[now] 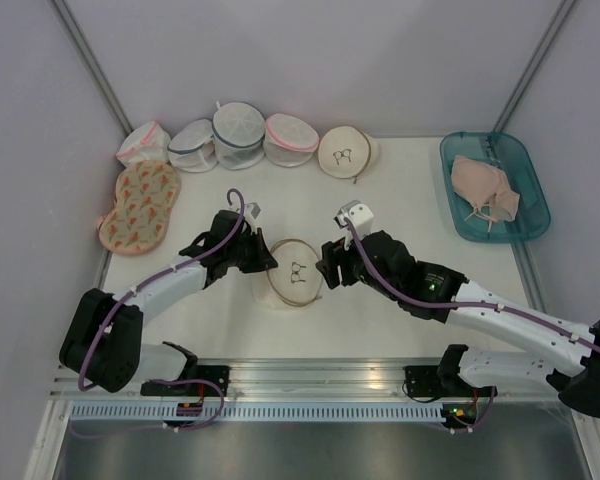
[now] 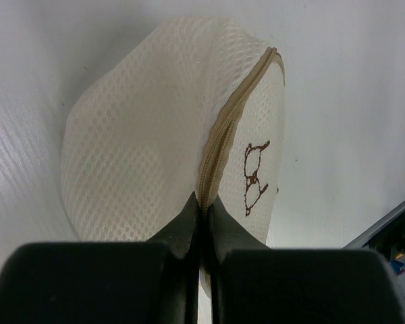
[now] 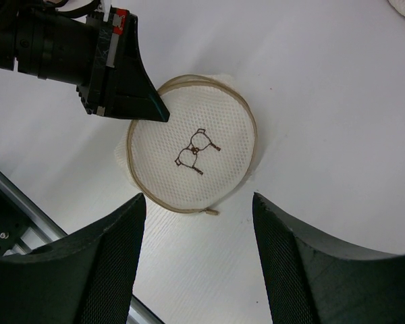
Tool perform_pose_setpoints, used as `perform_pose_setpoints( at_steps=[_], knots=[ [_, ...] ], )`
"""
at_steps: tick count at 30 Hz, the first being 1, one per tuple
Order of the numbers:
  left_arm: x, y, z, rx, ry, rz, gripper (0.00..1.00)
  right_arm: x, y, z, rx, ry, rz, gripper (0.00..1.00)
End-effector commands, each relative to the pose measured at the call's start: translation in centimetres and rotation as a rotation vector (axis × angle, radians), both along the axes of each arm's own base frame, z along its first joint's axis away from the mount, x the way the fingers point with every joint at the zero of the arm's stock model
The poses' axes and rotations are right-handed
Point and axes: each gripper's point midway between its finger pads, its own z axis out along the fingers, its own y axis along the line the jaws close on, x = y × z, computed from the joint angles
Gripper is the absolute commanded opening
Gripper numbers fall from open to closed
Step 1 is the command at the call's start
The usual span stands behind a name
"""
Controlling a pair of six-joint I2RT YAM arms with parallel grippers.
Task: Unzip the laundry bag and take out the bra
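Observation:
The laundry bag (image 1: pixel 296 272) is a round cream mesh dome with a dark brown bra outline and a tan zip rim, lying at the table's middle. My left gripper (image 1: pixel 271 262) is shut on the zip rim (image 2: pixel 223 135) at the bag's left edge; in the left wrist view its tips (image 2: pixel 203 201) pinch the tan band. My right gripper (image 1: pixel 325 270) hovers open just right of the bag. In the right wrist view the bag (image 3: pixel 189 152) and its zip pull (image 3: pixel 211 212) lie beyond the wide-set fingers (image 3: pixel 197 202). A peach-pink bra (image 1: pixel 485 190) lies in the teal tray. The bag's inside is hidden.
The teal tray (image 1: pixel 525 165) stands at the back right. Along the back wall are several white mesh bags (image 1: pixel 240 135) and a second cream bag (image 1: pixel 345 152). A flat orange-patterned bag (image 1: pixel 138 205) lies at the left. A metal rail (image 1: pixel 310 375) runs along the near edge.

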Motion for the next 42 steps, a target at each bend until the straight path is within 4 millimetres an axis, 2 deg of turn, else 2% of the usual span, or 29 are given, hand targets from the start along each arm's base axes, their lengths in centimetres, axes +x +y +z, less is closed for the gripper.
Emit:
perform_pose_setpoints(
  at_steps=[1, 11, 17, 20, 21, 22, 24, 26, 28, 32, 37, 40, 41, 42],
  knots=[
    [0.6, 0.2, 0.0, 0.014, 0.003, 0.034, 0.02, 0.4, 0.1, 0.8, 0.037, -0.006, -0.007, 0.69],
    [0.6, 0.7, -0.1, 0.029, 0.011, 0.063, 0.02, 1.2, -0.6, 0.5, 0.039, 0.008, -0.035, 0.69],
    [0.4, 1.8, -0.6, 0.053, 0.028, 0.119, 0.02, 2.2, -1.0, 0.2, 0.046, 0.021, -0.060, 0.69],
    [0.8, 3.9, -0.5, 0.072, 0.036, 0.243, 0.02, 2.5, -1.0, 0.2, 0.049, 0.025, -0.063, 0.69],
    [0.4, 5.0, -1.1, 0.083, 0.052, 0.292, 0.02, 2.6, -1.1, 0.1, 0.045, 0.027, -0.069, 0.69],
    [0.8, 6.7, -1.1, 0.073, 0.064, 0.397, 0.02, 2.7, -1.2, 0.1, 0.045, 0.029, -0.071, 0.70],
    [0.6, 8.6, -1.0, 0.031, 0.053, 0.488, 0.02, 2.9, -1.4, 0.2, 0.048, 0.025, -0.075, 0.70],
    [0.4, 9.2, -0.9, 0.017, 0.036, 0.501, 0.02, 2.9, -1.5, 0.1, 0.050, 0.027, -0.077, 0.70],
    [0.3, 9.1, -0.5, 0.009, 0.022, 0.483, 0.02, 2.9, -1.4, -0.1, 0.049, 0.031, -0.073, 0.70],
    [0.6, 7.7, 0.1, -0.049, 0.000, 0.411, 0.02, 3.0, -1.5, -0.7, 0.049, 0.040, -0.076, 0.70],
    [1.4, 4.6, 2.6, -0.190, -0.086, 0.257, 0.02, 3.1, -1.6, -1.0, 0.048, 0.044, -0.082, 0.70],
    [1.3, 3.7, 3.3, -0.222, -0.095, 0.206, 0.43, 3.1, -1.9, -1.3, 0.037, 0.050, -0.086, 0.70],
    [1.2, 3.6, 3.5, -0.228, -0.101, 0.196, 0.67, 3.2, -2.0, -1.3, 0.035, 0.048, -0.089, 0.71],
    [1.2, 3.5, 3.7, -0.230, -0.109, 0.181, 0.76, 3.2, -2.1, -1.4, 0.035, 0.048, -0.092, 0.71]
  ],
)
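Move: The left gripper is already shut on the left rim of the laundry bag. The bag's lid has its middle about 5 cm to that hand's right, 2 cm back and 2 cm below it. The zip pull hangs some 11 cm right and 7 cm back; the carrot-print bag lies roughly 31 cm left and 14 cm ahead, across bare table. From the empty right hand, the laundry bag is about 5 cm ahead, 7 cm left and 16 cm below. Keep the left fingers pinched on the laundry bag's rim and draw it left towards the carrot-print bag, slowly at first, then briskly to about 9 cm, turning the hand some 25 degrees counter-clockwise. Then ease back right about 4 cm, unwinding part of that turn, rise slightly and open wide to let go of the rim. Let the open right hand drift forward, right and down a little, clear of the bag. ##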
